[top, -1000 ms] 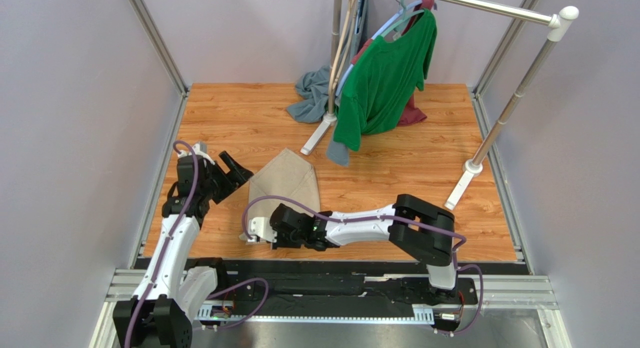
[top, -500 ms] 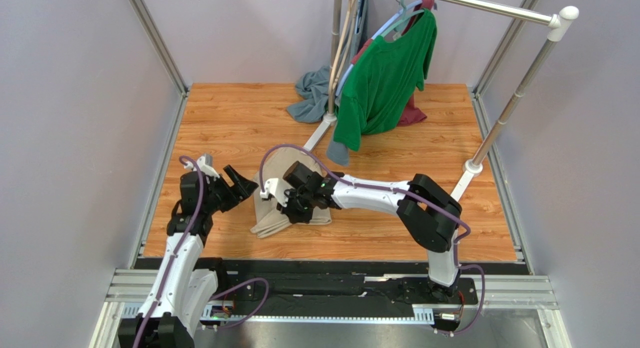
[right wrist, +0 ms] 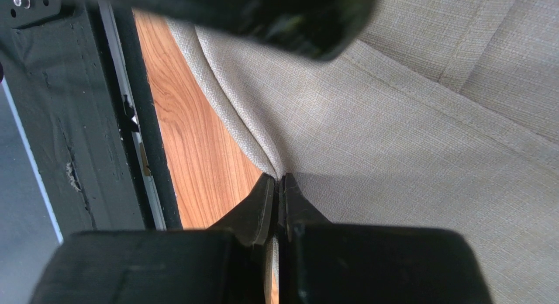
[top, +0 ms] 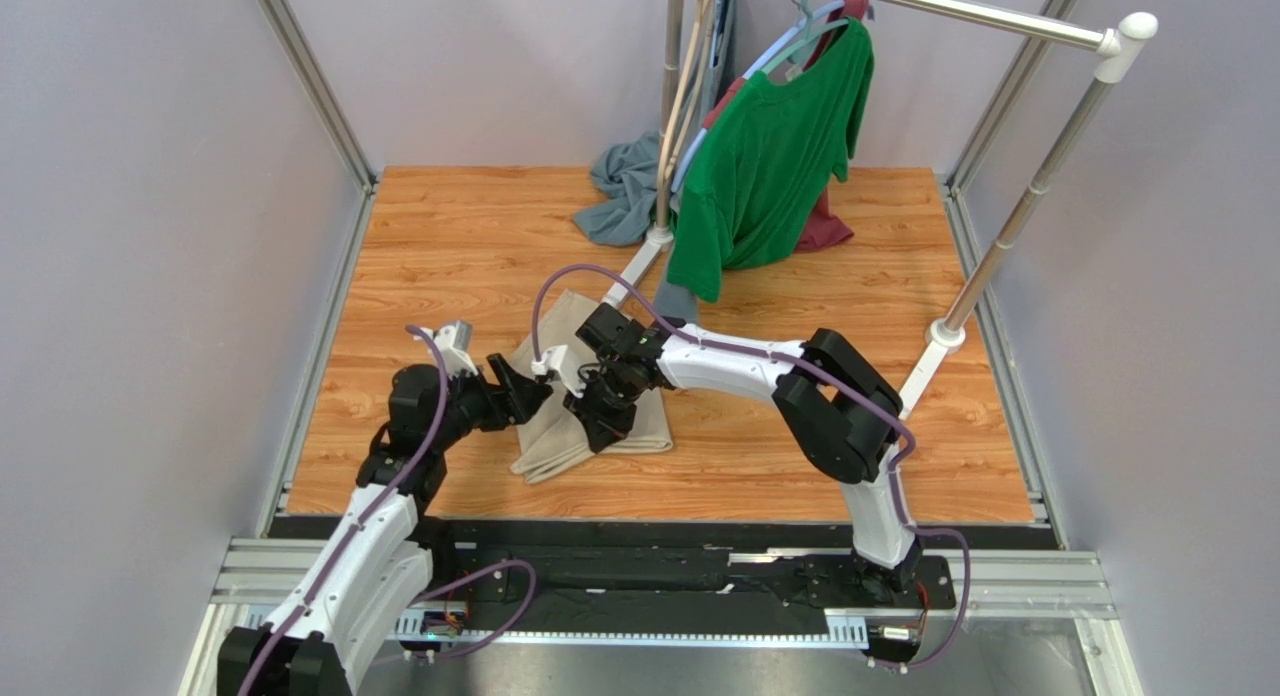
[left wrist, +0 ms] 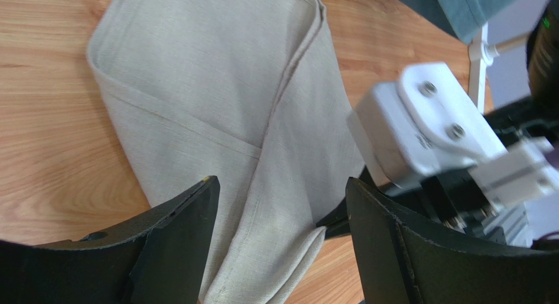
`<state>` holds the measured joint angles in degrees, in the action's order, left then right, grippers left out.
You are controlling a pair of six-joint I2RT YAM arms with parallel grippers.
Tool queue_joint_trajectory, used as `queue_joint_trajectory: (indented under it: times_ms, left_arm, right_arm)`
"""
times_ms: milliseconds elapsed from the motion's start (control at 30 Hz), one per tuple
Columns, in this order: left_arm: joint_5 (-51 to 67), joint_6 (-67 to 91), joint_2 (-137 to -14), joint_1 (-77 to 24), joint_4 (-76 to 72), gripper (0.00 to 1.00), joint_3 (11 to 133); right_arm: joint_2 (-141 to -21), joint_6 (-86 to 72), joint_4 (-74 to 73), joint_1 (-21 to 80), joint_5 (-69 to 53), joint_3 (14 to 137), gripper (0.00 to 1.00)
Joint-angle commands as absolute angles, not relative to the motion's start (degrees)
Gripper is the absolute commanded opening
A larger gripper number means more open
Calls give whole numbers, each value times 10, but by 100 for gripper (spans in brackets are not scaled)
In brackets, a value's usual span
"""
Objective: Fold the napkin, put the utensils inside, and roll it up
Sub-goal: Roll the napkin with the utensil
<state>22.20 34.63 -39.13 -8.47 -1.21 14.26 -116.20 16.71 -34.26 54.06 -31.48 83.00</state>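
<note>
The beige napkin (top: 643, 423) lies folded in layers on the wooden table, near the middle front. My right gripper (top: 591, 422) reaches in from the right and is shut on a raised edge of the napkin (right wrist: 426, 147); cloth is pinched between the right gripper's (right wrist: 279, 181) fingertips. My left gripper (top: 529, 386) is at the napkin's left side, open. In the left wrist view the left gripper (left wrist: 282, 186) straddles a raised fold of the napkin (left wrist: 216, 88) without touching it. The utensils are out of view.
A green shirt (top: 774, 141) hangs on a clothes rack at the back, over a dark red cloth (top: 824, 228). A grey-blue cloth (top: 619, 179) lies by the rack's white foot (top: 631, 273). The rack's right pole (top: 962, 299) stands on the table. Grey walls close in both sides.
My right gripper turned and moved a little, staying shut at the napkin. My left gripper moved right to the napkin and narrowed a little.
</note>
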Motion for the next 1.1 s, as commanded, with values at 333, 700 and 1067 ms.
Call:
queue_joint_trajectory:
  times_ms: [333, 700, 1067]
  left_arm:
    - [212, 330, -271, -161, -50, 76, 72]
    - [169, 276, -304, -262, -54, 76, 93]
    - [93, 221, -418, -362, -76, 76, 138]
  right_arm:
    - [-1207, 144, -370, 491, -413, 875, 0]
    - [-1231, 160, -408, 455, -458, 890, 0]
    - [-1258, 172, -444, 439, -487, 916, 0]
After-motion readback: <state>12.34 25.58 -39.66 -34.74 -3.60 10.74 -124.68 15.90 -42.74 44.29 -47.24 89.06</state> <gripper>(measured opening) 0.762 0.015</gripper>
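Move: The napkin's rolled near edge, left part, lies about 8 cm back, 3 cm right and 8 cm below the left hand. The spot the right hand already pinches on that edge is some 7 cm back, 10 cm right and 7 cm below the left hand. From the right hand, the unrolled middle of the napkin is about 11 cm ahead, level sideways and 3 cm below; the rack foot's near tip is roughly 25 cm ahead and 3 cm right. The napkin's near edge stays pinched in the shut right fingers, which ease it about 3 cm diagonally forward and right, slightly down, while the hand tips some 20 degrees so the fingertips point more back towards the base. Meanwhile the left hand, fingers kept open, swings right and back about 9 cm towards the rolled edge beside that pinch, sinking 3 cm late on and turning clockwise. ##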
